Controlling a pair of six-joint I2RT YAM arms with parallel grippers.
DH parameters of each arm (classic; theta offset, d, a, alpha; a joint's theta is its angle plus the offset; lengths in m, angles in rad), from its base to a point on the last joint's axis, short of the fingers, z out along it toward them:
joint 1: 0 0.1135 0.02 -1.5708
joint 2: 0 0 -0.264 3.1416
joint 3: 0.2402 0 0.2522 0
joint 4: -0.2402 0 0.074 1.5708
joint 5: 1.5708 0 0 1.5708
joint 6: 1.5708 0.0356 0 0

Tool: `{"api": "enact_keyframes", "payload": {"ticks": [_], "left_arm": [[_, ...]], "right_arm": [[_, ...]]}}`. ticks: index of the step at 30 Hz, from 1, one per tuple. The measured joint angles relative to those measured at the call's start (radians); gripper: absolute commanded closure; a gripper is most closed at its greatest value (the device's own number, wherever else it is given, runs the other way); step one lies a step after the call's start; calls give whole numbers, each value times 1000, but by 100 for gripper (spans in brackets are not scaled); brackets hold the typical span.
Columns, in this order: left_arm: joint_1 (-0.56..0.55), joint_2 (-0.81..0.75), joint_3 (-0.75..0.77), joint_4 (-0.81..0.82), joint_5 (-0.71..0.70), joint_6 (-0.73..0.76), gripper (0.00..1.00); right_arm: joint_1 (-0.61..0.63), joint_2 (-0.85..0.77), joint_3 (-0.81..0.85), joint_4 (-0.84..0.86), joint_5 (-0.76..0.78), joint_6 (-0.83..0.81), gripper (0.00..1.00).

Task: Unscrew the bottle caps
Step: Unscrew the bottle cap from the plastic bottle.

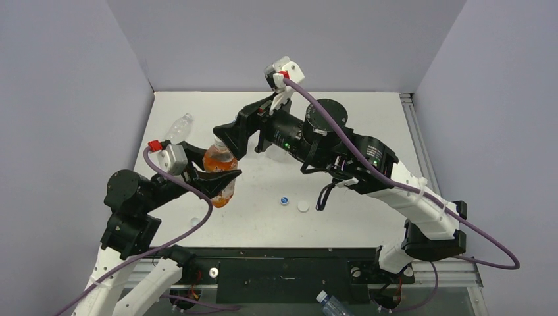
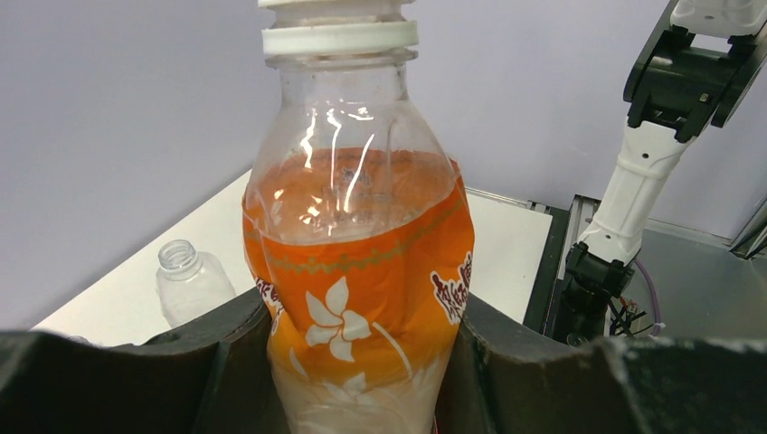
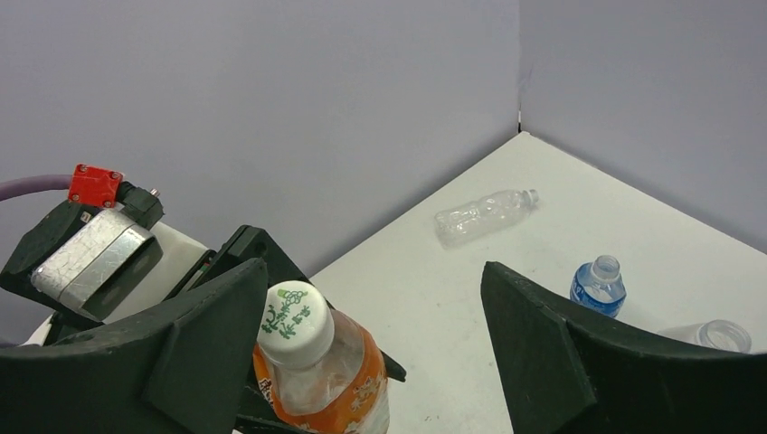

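My left gripper [image 1: 212,172] is shut on the lower body of an orange-labelled bottle [image 1: 220,172] and holds it upright above the table. In the left wrist view its fingers press both sides of the bottle [image 2: 357,271], and the white cap [image 2: 339,32] sits on the neck at the top edge. My right gripper [image 3: 371,298] stands open over the bottle top. The white cap [image 3: 294,323] with green print lies close beside one finger, apart from the other. Two loose bottle caps rest on the table, a blue one with a white top [image 1: 284,201] and a white one [image 1: 303,207].
A clear uncapped bottle [image 1: 179,126] lies at the back left of the table. A blue-labelled uncapped bottle [image 3: 599,287] and another clear bottle [image 3: 719,336] stand under my right arm. One more bottle [image 1: 332,304] lies below the table's near edge.
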State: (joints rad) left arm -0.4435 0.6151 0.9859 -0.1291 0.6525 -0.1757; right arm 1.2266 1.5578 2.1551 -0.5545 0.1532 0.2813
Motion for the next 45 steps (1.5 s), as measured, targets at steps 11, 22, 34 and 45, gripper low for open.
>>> {"api": "enact_keyframes", "payload": {"ticks": [11,22,34,45], "left_arm": [[0,6,-1,-18,-13,5,100],[0,22,-2,-18,-17,6,100],[-1,28,-2,-17,-17,5,100],[-1,36,-2,-14,-16,3,100]], "right_arm": [[3,82,45,24,-31,52,45],[6,93,50,21,-94,71,72],[-17,93,60,-6,-159,71,51],[-25,93,60,-26,-164,65,92]]}}
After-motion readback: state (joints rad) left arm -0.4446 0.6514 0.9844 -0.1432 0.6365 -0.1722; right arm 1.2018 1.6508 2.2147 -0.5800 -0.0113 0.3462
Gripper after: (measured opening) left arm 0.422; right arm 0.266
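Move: The cap of the orange-labelled bottle is about 2 cm back, 4 cm to the left and 2 cm below the right hand, whose fingers are wide open. On the table some 53 cm below that hand, the loose blue cap lies about 16 cm ahead and 11 cm right, the loose white cap roughly 14 cm ahead and 17 cm right. From the left hand, which holds the bottle's body, the bottle's cap is about 11 cm above, 1 cm back and 2 cm left. The right fingers end up pinching the bottle cap from both sides: the hand slides some 4 cm left onto the cap, sinking about 2 cm and easing slightly back, while turning some 8 degrees counter-clockwise. The fingers close on the way, part briefly, then shut again. The left hand keeps its grip on the bottle, shifting a good 1 cm forward and 1 cm down. ##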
